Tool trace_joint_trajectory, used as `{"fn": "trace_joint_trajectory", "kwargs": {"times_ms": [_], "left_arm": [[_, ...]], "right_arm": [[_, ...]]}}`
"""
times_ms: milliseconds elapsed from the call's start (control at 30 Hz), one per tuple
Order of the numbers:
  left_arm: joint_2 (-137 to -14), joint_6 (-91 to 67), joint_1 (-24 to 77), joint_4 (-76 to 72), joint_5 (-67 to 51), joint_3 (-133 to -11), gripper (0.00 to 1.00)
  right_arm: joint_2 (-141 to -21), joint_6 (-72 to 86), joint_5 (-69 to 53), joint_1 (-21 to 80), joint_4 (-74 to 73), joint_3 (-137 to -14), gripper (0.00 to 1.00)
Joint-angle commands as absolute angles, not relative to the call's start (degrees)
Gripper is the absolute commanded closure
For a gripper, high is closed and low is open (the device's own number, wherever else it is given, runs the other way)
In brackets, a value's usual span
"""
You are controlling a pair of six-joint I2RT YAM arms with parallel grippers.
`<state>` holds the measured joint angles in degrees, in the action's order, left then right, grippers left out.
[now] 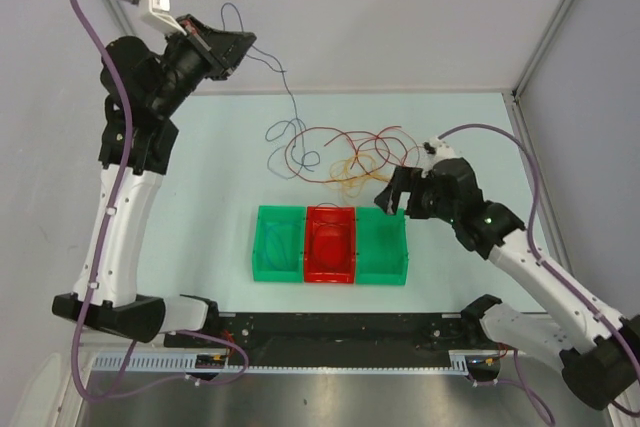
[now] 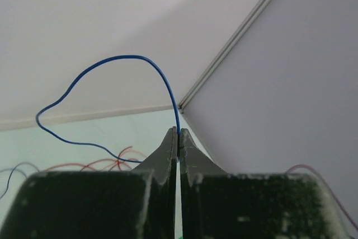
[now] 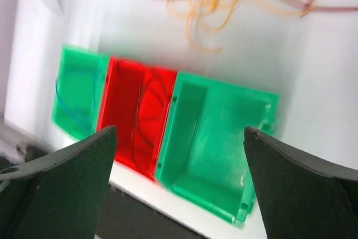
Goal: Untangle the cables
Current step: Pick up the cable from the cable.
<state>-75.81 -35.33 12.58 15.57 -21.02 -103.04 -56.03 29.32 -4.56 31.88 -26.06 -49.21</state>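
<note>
The cables lie tangled on the table: red cables (image 1: 330, 142) and yellow-orange cables (image 1: 355, 167), with a blue cable (image 1: 288, 97) rising out of their left side. My left gripper (image 1: 248, 45) is held high at the back left, shut on that blue cable (image 2: 128, 56), which arcs up from between the closed fingertips of the left gripper (image 2: 178, 134). My right gripper (image 1: 388, 197) hovers just right of the tangle, over the right green bin. In its wrist view the right gripper (image 3: 180, 130) is open and holds nothing. Yellow-orange cables (image 3: 212, 4) lie beyond it.
Three bins stand in a row near the front: a left green bin (image 1: 262, 247) with a blue wire inside, a red bin (image 1: 312, 247) with a red wire inside, and a right green bin (image 1: 395, 247). Grey walls enclose the back and right.
</note>
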Motion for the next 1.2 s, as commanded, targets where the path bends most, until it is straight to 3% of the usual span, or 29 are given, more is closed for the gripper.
{"fn": "trace_joint_trajectory", "kwargs": {"times_ms": [0, 100, 233, 433, 767, 1167], "left_arm": [[-71.7, -33.0, 12.6, 16.3, -19.1, -96.3, 1.0], [-69.8, -32.9, 12.7, 15.8, -19.6, -92.5, 1.0], [-68.1, -29.6, 12.7, 21.3, -16.7, -91.9, 1.0], [-66.4, -24.9, 12.7, 29.7, -13.1, -94.2, 1.0], [-66.2, -22.9, 14.9, 39.9, -13.8, -108.1, 1.0], [-58.7, -24.2, 16.0, 40.5, -21.4, -102.9, 1.0]], "right_arm": [[-45.2, 35.0, 13.0, 31.4, -26.3, -52.1, 0.0], [-38.9, 33.0, 19.1, 30.9, -25.9, -50.8, 0.0], [-34.5, 24.4, 13.2, 29.9, -25.6, -51.9, 0.0], [-35.4, 25.4, 28.5, 28.9, -38.6, -55.8, 0.0], [-39.0, 27.6, 32.3, 28.4, -40.9, -57.4, 0.0], [-40.6, 31.0, 41.7, 28.4, -48.3, -59.0, 0.0]]}}
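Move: The left hand already pinches a blue cable high over the table. The other blue cable's loops lie about 15 cm ahead of this hand, 5 cm right and 54 cm below; the left green bin is some 17 cm back and 3 cm right, the red bin 17 cm back and 17 cm right, both about as far down. From the right hand those loops lie roughly 25 cm ahead, 28 cm left, with the orange cable 17 cm ahead, 8 cm left, both some 19 cm below. Fingers still shut on the blue cable, the left hand dips about 8 cm, then climbs back up while drawing some 11 cm back towards its base and slightly left, away from the blue cable on the table. The empty right hand, fingers wide open, rises and swings about 17 cm right, away from the cables, turning clockwise, and sinks partly back. ##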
